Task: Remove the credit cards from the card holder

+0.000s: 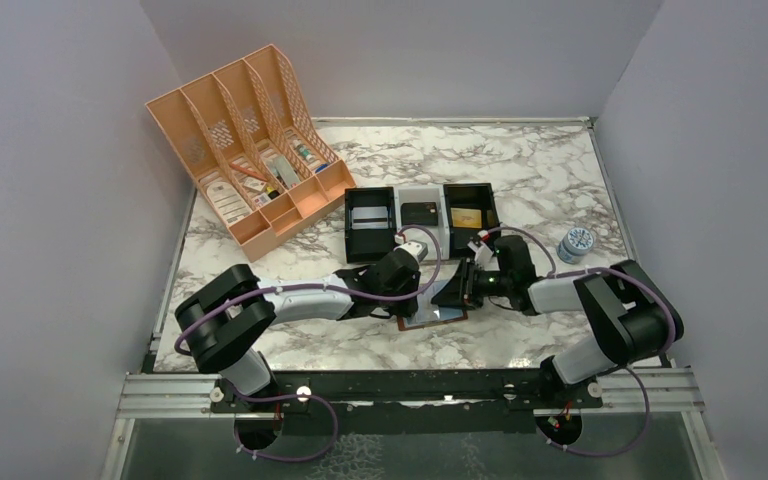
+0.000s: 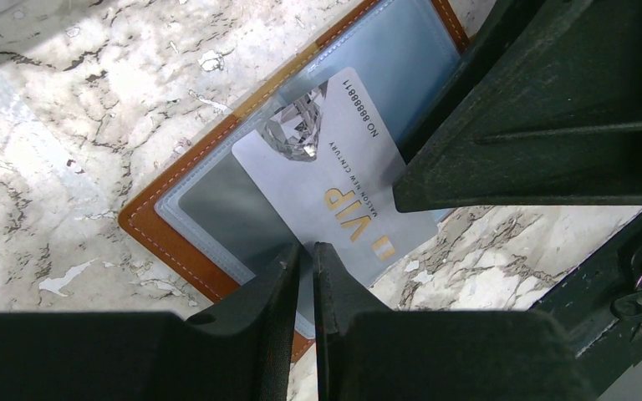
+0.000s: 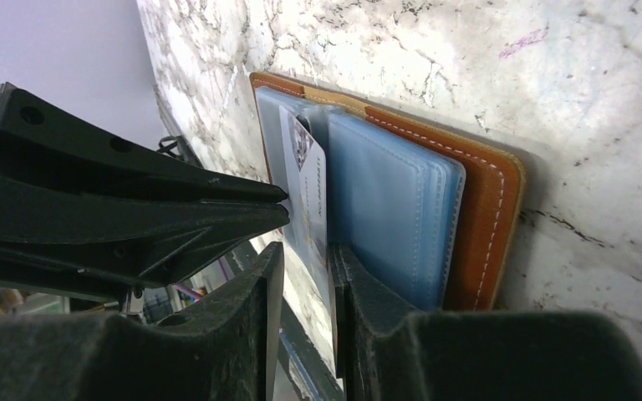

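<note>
The brown leather card holder [image 1: 438, 319] lies spread open on the marble between both arms. In the left wrist view its stitched edge [image 2: 175, 242] frames clear blue-grey pockets. A pale grey credit card [image 2: 334, 159] marked VIP sticks halfway out of a pocket. My left gripper [image 2: 307, 249] is shut, its tips pinching the clear pocket leaf at the card's lower edge. My right gripper [image 3: 301, 255] is open around the protruding card [image 3: 311, 192], with a gap on one side. The card holder's blue sleeves [image 3: 393, 209] lie behind the card. In the top view the left gripper [image 1: 422, 295] and the right gripper [image 1: 457, 290] nearly meet.
A row of black-and-white trays [image 1: 420, 215] stands just behind the grippers and holds a few cards. A peach file organizer [image 1: 245, 140] fills the back left. A small round jar [image 1: 575, 243] sits at the right. Grey walls close in the table.
</note>
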Controlling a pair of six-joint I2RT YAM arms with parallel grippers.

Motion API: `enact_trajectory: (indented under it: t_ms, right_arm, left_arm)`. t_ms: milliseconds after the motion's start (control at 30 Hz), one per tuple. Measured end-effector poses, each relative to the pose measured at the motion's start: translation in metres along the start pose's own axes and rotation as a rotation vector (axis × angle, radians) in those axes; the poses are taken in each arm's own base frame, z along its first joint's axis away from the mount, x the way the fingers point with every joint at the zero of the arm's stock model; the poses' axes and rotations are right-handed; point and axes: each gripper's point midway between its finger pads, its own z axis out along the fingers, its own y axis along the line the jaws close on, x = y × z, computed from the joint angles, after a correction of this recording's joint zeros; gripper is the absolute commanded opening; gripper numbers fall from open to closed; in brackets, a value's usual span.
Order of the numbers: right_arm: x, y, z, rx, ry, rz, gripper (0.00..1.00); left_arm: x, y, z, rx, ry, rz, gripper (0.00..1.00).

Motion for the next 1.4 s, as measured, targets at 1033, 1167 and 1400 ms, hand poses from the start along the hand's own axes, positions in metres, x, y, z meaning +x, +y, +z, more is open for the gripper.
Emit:
enact_trajectory:
  t_ms: [1033, 1167, 1400]
  right_arm:
    - [0.010, 0.002, 0.013, -0.028, 0.046, 0.023, 0.01]
    - [0.007, 0.005, 0.009, -0.009, 0.021, -0.002, 0.01]
    - [0.002, 0.004, -0.003, 0.085, -0.037, -0.052, 0.01]
  left_arm:
    - [0.000, 0.000, 0.001, -0.001, 0.004, 0.000, 0.13]
    - [-0.002, -0.002, 0.001, 0.003, -0.002, 0.000, 0.13]
    - [-0.002, -0.003, 0.001, 0.007, -0.005, 0.004, 0.13]
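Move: The half-drawn VIP card lies just under the right hand, its middle about 1 cm farther out, 2 cm to the left and 1 cm below, its edge by the slightly open fingertips. The open card holder under it centres about 1 cm back and 1 cm left of that hand, 1 cm below. From the left hand, the holder's middle is about 3 cm right, level fore and aft, 1 cm below, and the card 3 cm right, 1 cm ahead. The three-part tray sits some 15 cm ahead of both hands, 3 cm left of the right one. The right hand eases about 1.5 cm left and a little down over the card's edge, shuts its quarter-open fingers to pinch it, then draws back some 1.5 cm to the right and about 1 cm up, its fingertips dipping 5 to 10 degrees. The left hand stays almost in place throughout, nearly shut fingertips still resting on the clear sleeve beside the card, as a hold against the pull. ##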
